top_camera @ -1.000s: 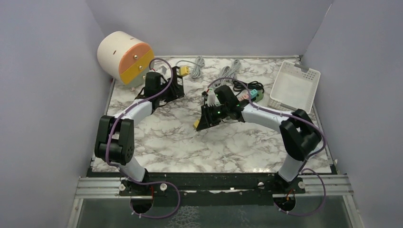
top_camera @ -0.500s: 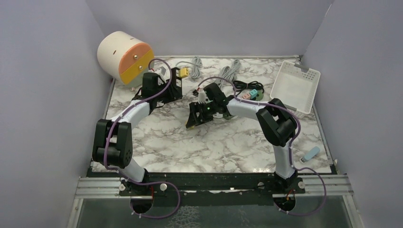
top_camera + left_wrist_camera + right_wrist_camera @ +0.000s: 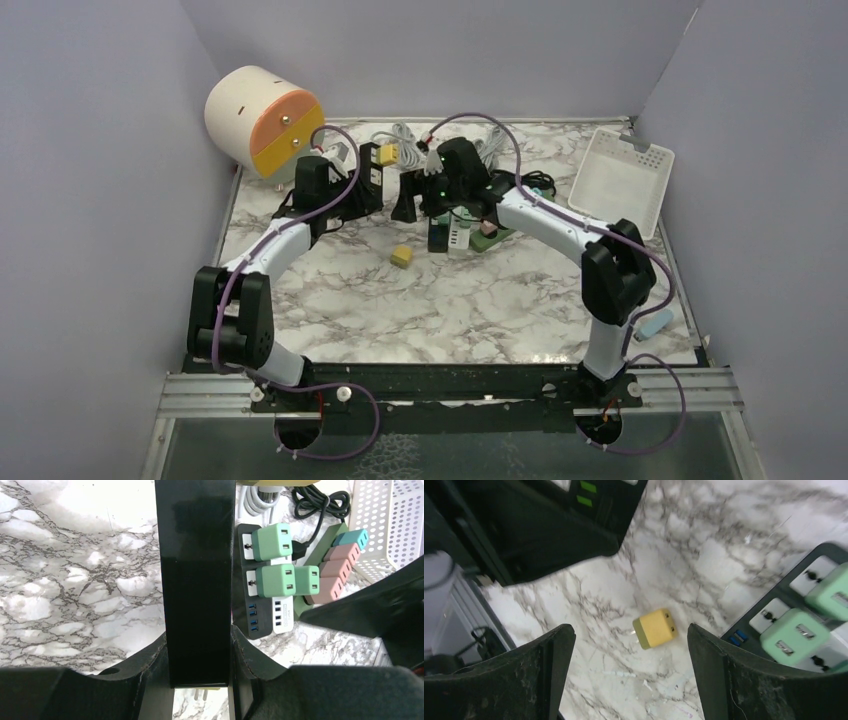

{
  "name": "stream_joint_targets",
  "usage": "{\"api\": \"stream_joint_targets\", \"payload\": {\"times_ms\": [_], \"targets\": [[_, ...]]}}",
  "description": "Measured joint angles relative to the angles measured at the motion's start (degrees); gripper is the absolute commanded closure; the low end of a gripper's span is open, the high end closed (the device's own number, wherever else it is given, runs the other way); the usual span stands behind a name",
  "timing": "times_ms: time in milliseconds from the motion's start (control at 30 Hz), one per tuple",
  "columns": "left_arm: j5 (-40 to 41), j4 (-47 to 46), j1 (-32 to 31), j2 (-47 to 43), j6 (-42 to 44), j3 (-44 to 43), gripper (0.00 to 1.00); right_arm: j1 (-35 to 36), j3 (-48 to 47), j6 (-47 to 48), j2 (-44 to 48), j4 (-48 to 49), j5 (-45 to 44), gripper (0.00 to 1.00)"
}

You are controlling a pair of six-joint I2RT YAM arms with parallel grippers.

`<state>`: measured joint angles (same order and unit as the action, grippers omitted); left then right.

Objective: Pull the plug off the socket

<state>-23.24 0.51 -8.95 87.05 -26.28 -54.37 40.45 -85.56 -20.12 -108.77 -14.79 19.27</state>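
My left gripper (image 3: pixel 197 647) is shut on a black socket bar (image 3: pixel 195 570), which stands lengthwise between its fingers. From above, this gripper (image 3: pixel 366 190) sits just left of the middle of the marble table. The yellow plug (image 3: pixel 655 628) lies loose on the marble, free of any socket, prongs pointing left. My right gripper (image 3: pixel 631 652) hangs above it, open wide, with neither finger touching it. In the top view the plug (image 3: pixel 402 257) lies nearer than the right gripper (image 3: pixel 412 197), which faces the left gripper closely.
A black-and-white power strip (image 3: pixel 265 595) carrying green plugs (image 3: pixel 272 541) lies right of the held bar, next to a green strip with pink plugs (image 3: pixel 336 570). A white perforated basket (image 3: pixel 620 180) stands far right, and a white-and-orange drum (image 3: pixel 262 120) far left. Grey cords (image 3: pixel 485 148) are at the back.
My right gripper opened and let go of the yellow plug, which now lies on the marble. The right arm then swung toward the back, near the left gripper. The left grip is unchanged.
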Motion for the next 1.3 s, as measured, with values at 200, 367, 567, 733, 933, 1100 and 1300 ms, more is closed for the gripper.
{"api": "stream_joint_targets", "payload": {"times_ms": [200,367,567,733,933,1100,1300], "targets": [[-0.4,-0.6,-0.5,-5.2,-0.1,3.5,1.00,-2.8,-0.6,-4.8,3.4,7.0,-3.8,0.16],[-0.6,-2.2,-1.7,-7.6,-1.6,6.6,1.00,-6.5,-0.9,-10.4,0.0,12.7,-2.9,0.19],[0.6,-4.1,-4.1,-8.1,-4.2,7.6,1.00,-6.8,-3.5,-15.8,-4.5,18.2,-1.0,0.25],[3.0,-6.9,-6.3,-8.1,-8.3,8.2,1.00,-6.1,-3.5,-19.4,-4.9,25.0,0.5,0.31],[4.9,-10.0,-8.0,-8.0,-13.9,8.3,1.00,-5.5,-3.5,-21.5,-5.1,29.7,-0.1,0.41],[6.6,-11.7,-8.8,-7.3,-16.6,8.3,1.00,-5.4,-3.8,-22.4,-6.1,30.2,-1.8,0.59],[8.2,-13.5,-8.9,-6.3,-17.5,8.3,1.00,-5.4,-6.1,-21.9,-7.6,28.7,-4.4,0.99]]}}
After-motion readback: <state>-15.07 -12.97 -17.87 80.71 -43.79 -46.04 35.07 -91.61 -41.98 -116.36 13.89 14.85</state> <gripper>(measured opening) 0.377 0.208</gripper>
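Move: The right hand is open and empty. The yellow plug on the raised black strip is about 12 cm ahead of it, 4 cm to its left and 5 cm higher. The loose yellow plug lies some 7 cm back, 1 cm left and 11 cm below; the strip with green plugs is 7 cm right, 1 cm ahead and 12 cm below. From the left hand, which holds the black strip's near end, the yellow plug is about 10 cm ahead, 3 cm right and 6 cm up. The right fingers close on the yellow plug and pinch its two sides, after the hand goes about 11 cm forward and 8 cm up, ending a little left; the wrist swings the fingers up towards level and clockwise, some 30 degrees. Keeping its grip on the strip, the left hand draws back 3 cm, then carries the strip about 5 cm right and slightly up, rolling its left side down. ##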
